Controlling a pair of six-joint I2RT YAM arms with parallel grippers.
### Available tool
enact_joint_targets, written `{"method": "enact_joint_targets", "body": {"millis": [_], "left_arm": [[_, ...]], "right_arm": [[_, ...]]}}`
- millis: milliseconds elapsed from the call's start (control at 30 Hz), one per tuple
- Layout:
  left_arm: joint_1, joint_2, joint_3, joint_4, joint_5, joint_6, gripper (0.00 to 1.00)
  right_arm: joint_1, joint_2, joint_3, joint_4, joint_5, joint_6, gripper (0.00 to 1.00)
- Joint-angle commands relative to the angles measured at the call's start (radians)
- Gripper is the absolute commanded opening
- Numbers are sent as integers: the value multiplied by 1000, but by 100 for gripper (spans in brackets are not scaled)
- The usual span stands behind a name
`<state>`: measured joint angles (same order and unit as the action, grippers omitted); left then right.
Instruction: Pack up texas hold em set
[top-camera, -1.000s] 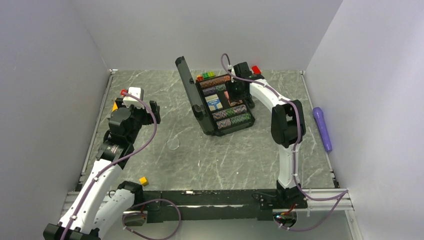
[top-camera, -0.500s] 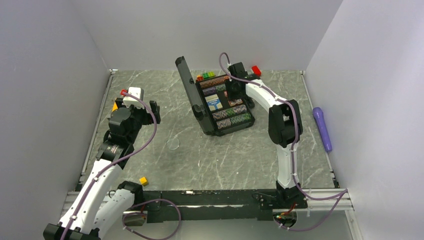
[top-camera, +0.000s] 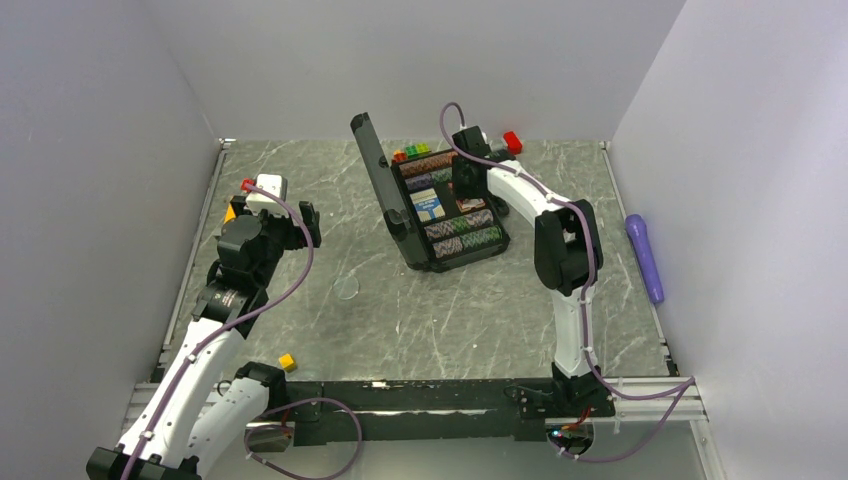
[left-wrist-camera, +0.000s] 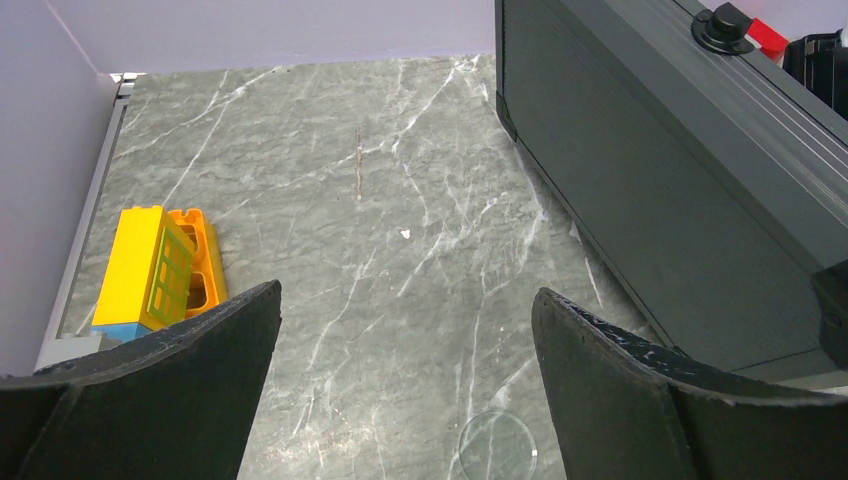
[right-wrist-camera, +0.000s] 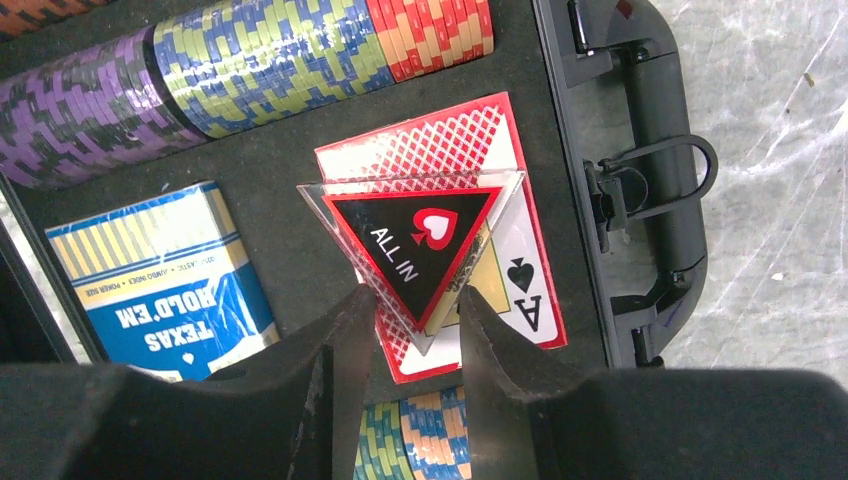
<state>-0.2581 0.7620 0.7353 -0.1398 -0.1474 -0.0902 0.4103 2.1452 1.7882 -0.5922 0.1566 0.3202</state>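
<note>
The black briefcase (top-camera: 500, 240) stands open at the back middle, its lid (top-camera: 378, 175) upright on the left; the lid's outside also shows in the left wrist view (left-wrist-camera: 660, 200). Inside are rows of striped chips (right-wrist-camera: 270, 50), a blue-white deck (right-wrist-camera: 165, 275) and a red-pink deck (right-wrist-camera: 520, 270). My right gripper (right-wrist-camera: 415, 310) is shut on the lower tip of the clear triangular "ALL IN" marker (right-wrist-camera: 420, 245), just over the red-pink deck. In the top view it (top-camera: 465, 185) is above the case. My left gripper (left-wrist-camera: 407, 292) is open and empty over the table, left of the lid.
A yellow and orange block (left-wrist-camera: 150, 270) lies by the left wall. A clear disc (left-wrist-camera: 497, 445) lies on the table below my left gripper. A small yellow cube (top-camera: 287, 361) sits near the front left, a purple cylinder (top-camera: 645, 255) by the right wall, a red piece (top-camera: 512, 140) behind the case.
My right gripper has barely moved and is still over the card decks. The left arm has not moved.
</note>
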Motion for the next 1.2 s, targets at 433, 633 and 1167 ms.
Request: {"method": "enact_joint_targets", "body": {"millis": [433, 633, 1167], "left_arm": [[4, -19, 39, 23, 14, -6, 99], [4, -20, 39, 23, 14, -6, 99], [3, 15, 32, -21, 15, -43, 99]], "right_arm": [[22, 0, -51, 18, 67, 156, 39], [26, 3, -49, 18, 43, 157, 41], [28, -76, -20, 5, 46, 103, 84]]}}
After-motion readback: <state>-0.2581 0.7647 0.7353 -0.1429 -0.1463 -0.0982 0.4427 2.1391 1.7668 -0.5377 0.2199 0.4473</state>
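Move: The all-in triangle lies on the red card box in the open case, its middle about 2 cm ahead of the right hand and 1 cm below, its near corner between the half-closed fingers. The red box's middle is about 2 cm ahead, 1 cm right; the blue card box 8 cm left, level; the near chip row some 5 cm back, straight behind; the case handle 3 cm ahead, 7 cm right. From the left hand, the triangle is about 20 cm ahead, 34 cm right and 20 cm lower. Turning clockwise by roughly 5 to 10 degrees almost in place, the right hand keeps the triangle's near corner between its fingertips and swings the piece on top of the red card box. Then the fingers open wide, letting go of both sides, while the hand slides about 1 cm left towards the blue box. ##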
